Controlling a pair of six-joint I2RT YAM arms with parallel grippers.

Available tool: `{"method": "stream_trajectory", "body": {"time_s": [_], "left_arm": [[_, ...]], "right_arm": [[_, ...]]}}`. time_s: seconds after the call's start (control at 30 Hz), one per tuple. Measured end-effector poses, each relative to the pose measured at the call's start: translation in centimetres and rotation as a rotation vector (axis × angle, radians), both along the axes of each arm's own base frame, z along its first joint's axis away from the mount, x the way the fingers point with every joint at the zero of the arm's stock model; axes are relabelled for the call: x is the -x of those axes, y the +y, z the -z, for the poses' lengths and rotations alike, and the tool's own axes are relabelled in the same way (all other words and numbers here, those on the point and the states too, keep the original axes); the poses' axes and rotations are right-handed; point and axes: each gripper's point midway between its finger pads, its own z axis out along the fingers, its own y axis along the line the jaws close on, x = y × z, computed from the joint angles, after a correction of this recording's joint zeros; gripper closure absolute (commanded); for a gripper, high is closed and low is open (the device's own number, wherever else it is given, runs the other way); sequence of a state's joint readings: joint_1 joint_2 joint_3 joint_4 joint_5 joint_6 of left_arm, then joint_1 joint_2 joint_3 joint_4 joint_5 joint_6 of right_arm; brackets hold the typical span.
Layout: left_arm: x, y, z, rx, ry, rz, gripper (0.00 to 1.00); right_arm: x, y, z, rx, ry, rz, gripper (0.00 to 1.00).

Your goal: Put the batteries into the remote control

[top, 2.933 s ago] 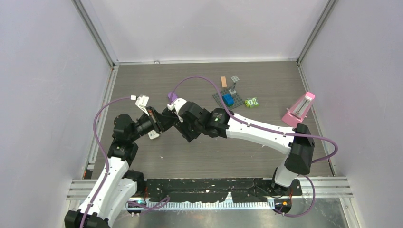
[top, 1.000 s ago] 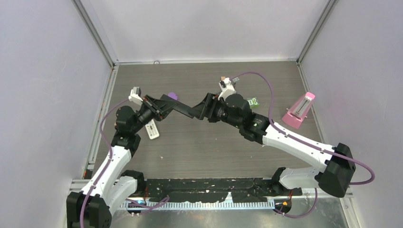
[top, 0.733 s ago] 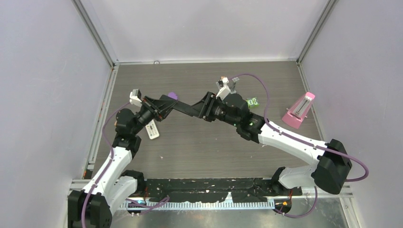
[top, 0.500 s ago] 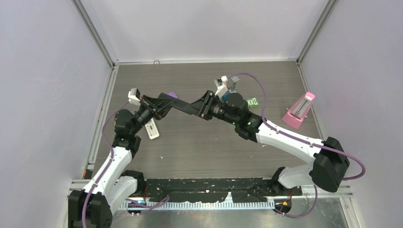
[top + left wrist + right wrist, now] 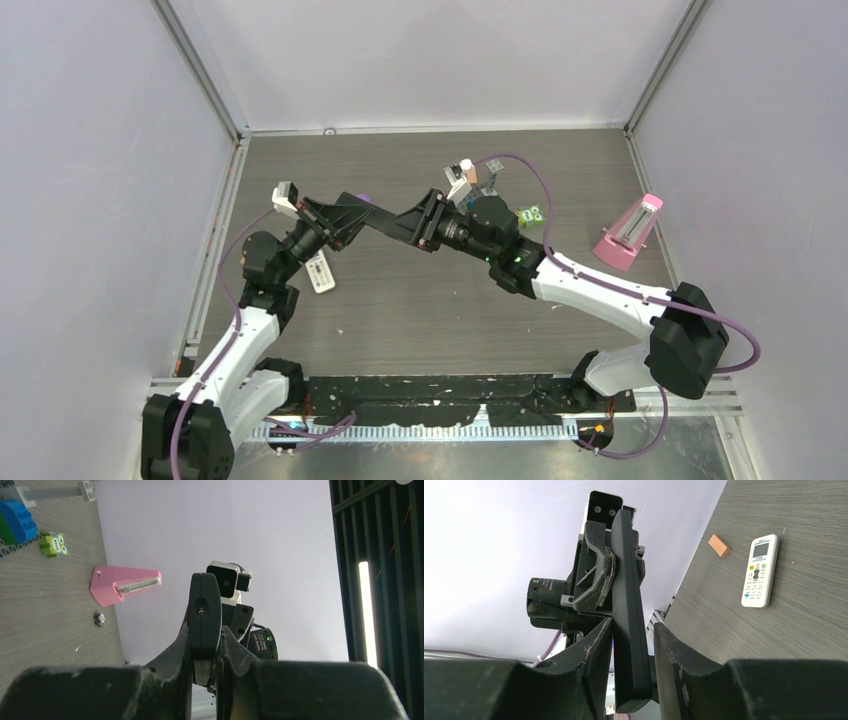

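A long black remote control (image 5: 385, 222) hangs in the air between my two grippers, above the table's left-centre. My left gripper (image 5: 345, 215) is shut on one end of it (image 5: 204, 610), with the fingers pinching its flat faces (image 5: 207, 655). My right gripper (image 5: 420, 222) has its jaws partly open round the other end (image 5: 626, 605), both fingers facing the remote's flat faces (image 5: 631, 650). No batteries show in any view.
A white remote (image 5: 320, 272) lies on the table under the left arm, with a small orange block (image 5: 719, 545) beyond it. A pink metronome (image 5: 630, 230) stands at the right. A green block (image 5: 530, 214) and a blue brick (image 5: 17, 522) sit at the back.
The right gripper's jaws have closed in on the black remote's free end. Both grippers and the remote have drifted toward the back.
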State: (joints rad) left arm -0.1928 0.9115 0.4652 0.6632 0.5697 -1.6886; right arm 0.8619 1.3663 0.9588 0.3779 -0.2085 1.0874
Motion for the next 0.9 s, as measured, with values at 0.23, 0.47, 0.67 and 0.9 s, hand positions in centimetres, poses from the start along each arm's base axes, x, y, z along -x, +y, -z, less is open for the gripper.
{"method": "stream_trajectory", "body": {"time_s": [0.23,0.47,0.67,0.9], "left_arm": [[0.9,0.1,-0.7,-0.052,-0.087,-0.013,1.00],[1.6,-0.1,-0.3,-0.134,-0.146,-0.007,1.00],[2.3,-0.6,-0.5,-0.187,-0.193,0.037,1.00],[4.5,-1.7,-3.1,-0.259,-0.348,0.165,1.00]], "right_arm": [[0.1,0.0,0.4,0.022,-0.008,-0.004,0.29],[0.4,-1.4,1.6,0.090,-0.043,0.011,0.12],[1.1,-2.8,-0.3,0.090,-0.156,-0.004,0.10],[2.7,-3.1,-1.5,0.110,-0.297,-0.119,0.14]]}}
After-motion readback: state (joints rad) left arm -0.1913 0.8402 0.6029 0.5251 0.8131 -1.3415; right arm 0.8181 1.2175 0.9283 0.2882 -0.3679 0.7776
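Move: The left hand already holds the black remote control by its far-left part; the remote's middle lies about 5 cm to that hand's right and 1 cm back, level with it. From the right hand, whose fingers straddle its other end, that middle is some 7 cm left and 1 cm ahead. About 30 cm below the left hand, the white remote lies 12 cm left and 4 cm ahead, the purple piece 23 cm ahead and 4 cm left. The right fingers come free of the remote control's end, spreading from under half to nearly wide open; that hand dips a little while easing right, then rises and draws back, ending about 4 cm off. The left hand keeps its grip and carries the remote back some 5 cm and then up 3 cm, rolling about 20 degrees, clockwise seen from behind the hand. ##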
